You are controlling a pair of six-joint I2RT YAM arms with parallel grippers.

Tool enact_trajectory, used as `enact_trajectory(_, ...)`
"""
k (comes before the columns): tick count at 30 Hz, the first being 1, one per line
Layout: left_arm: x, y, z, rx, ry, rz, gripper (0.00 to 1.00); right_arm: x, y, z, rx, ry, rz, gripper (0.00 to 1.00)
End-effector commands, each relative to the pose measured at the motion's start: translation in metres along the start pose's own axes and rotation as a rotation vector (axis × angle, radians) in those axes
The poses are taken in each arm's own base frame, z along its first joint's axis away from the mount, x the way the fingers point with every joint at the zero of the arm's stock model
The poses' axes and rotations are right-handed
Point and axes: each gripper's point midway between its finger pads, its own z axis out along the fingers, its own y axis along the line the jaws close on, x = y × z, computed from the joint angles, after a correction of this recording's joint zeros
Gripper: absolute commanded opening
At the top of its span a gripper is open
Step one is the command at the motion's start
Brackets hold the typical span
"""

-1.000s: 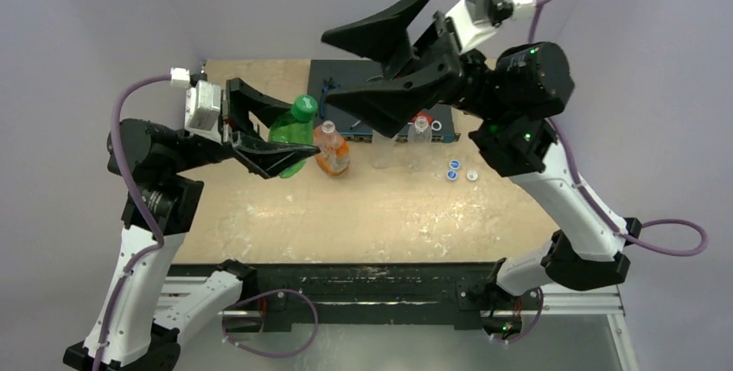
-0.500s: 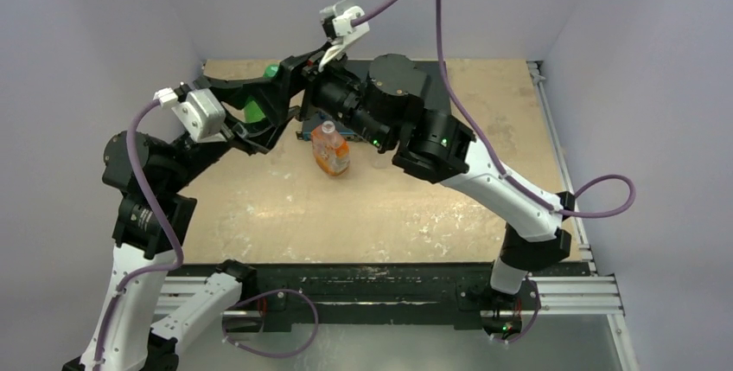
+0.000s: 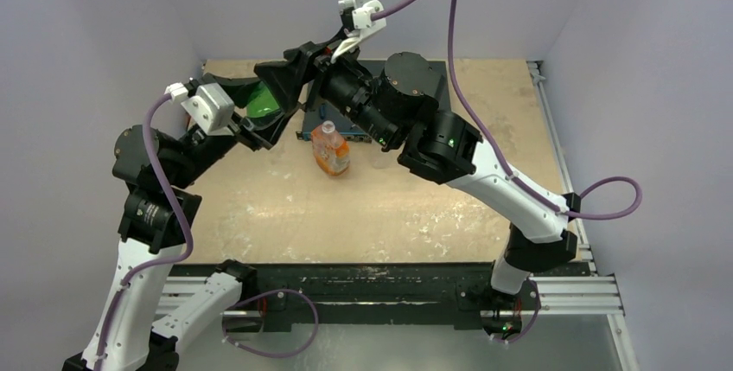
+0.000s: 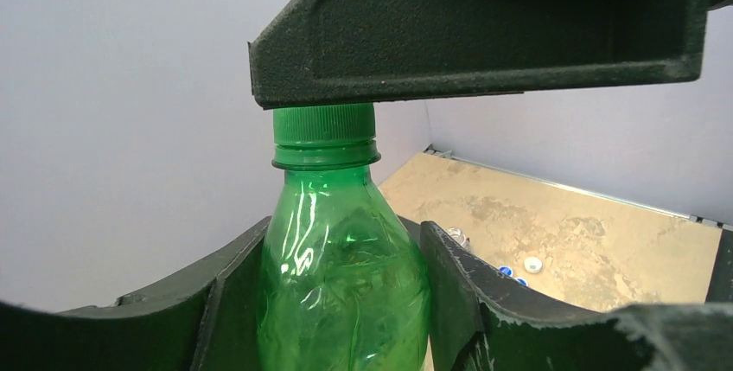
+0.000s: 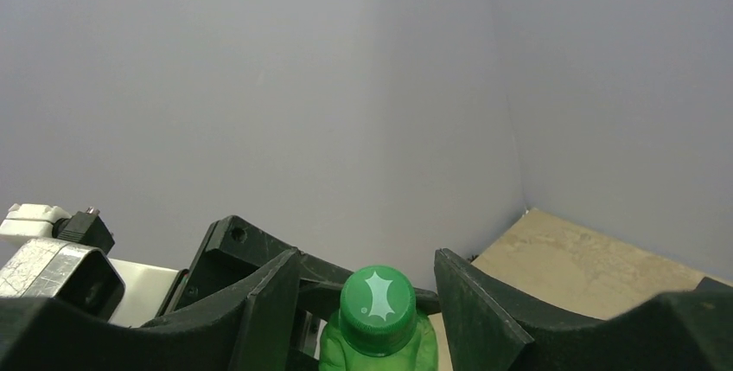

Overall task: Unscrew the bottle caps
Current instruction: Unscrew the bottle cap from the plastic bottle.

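My left gripper point(image 4: 344, 246) is shut on the body of the green bottle point(image 4: 346, 284), which it holds upright above the table's back left point(image 3: 259, 101). The green cap point(image 5: 378, 309) sits on the bottle's neck. My right gripper point(image 5: 367, 260) straddles that cap from the side, open, with a gap on each side of it. In the left wrist view one right finger point(image 4: 484, 34) lies across the top of the cap point(image 4: 324, 133). The squat orange-label bottle point(image 3: 331, 150) stands capless mid-table.
Loose white and blue caps point(image 4: 533, 264) lie on the table beyond the green bottle, next to a clear bottle's top point(image 4: 455, 236). A dark blue box point(image 3: 313, 127) lies behind the orange-label bottle. The back and left walls are close to both grippers.
The right arm has swung from mid-table over to the green bottle, and its jaws have narrowed around the cap. The left gripper has carried the bottle toward the back left.
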Motion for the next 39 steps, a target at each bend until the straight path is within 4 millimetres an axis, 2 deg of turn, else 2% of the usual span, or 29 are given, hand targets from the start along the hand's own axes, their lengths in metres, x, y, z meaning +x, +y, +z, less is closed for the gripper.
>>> enact_trajectory(1,-0.002,0.004,0.001,-0.02,-0.015,0.004,0.0,-0.028,0.004,-0.009,-0.006,-0.073,0.033,0.61)
enact_trajectory(8,-0.004,0.004,0.0,-0.022,-0.021,0.003,0.0,-0.022,0.007,-0.006,-0.018,-0.055,0.043,0.56)
enact_trajectory(20,-0.007,0.004,-0.001,-0.024,-0.029,0.006,0.0,-0.007,0.01,0.002,-0.029,-0.015,0.042,0.55)
enact_trajectory(24,-0.009,0.004,-0.001,-0.024,-0.037,0.01,0.0,-0.005,0.009,0.003,-0.026,-0.01,0.039,0.47)
enact_trajectory(33,-0.014,0.002,-0.001,-0.017,-0.049,-0.016,0.0,-0.006,0.005,0.001,-0.029,-0.019,0.048,0.43)
enact_trajectory(35,-0.014,0.002,0.0,-0.016,-0.048,-0.017,0.0,-0.005,0.005,0.001,-0.033,-0.014,0.047,0.39)
enact_trajectory(39,-0.015,0.002,0.0,-0.016,-0.052,-0.024,0.0,-0.004,0.004,0.002,-0.035,-0.011,0.047,0.22)
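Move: The green cap on the bottle lies between the right hand's open fingers, about 1 cm ahead of the hand point, 1 cm to its left and 2 cm below. The green bottle's body hangs some 10 cm below that hand, 1 cm ahead and 1 cm left. The orange bottle is on the table nearly 50 cm down, about 8 cm ahead and 3 cm right. From the left hand, gripping the bottle, the cap is about 7 cm straight up. The right hand, already over the cap with its fingers astride it, hovers briefly as they close a little, then eases down about 1 cm and left about 1 cm until the fingertips reach nearly to the neck ring, its wrist hardly turning. The fingers go on closing to a little over half their starting gap and pinch the cap from both sides by the end, while the left hand stays in place and keeps its grip around the bottle's upper body. ##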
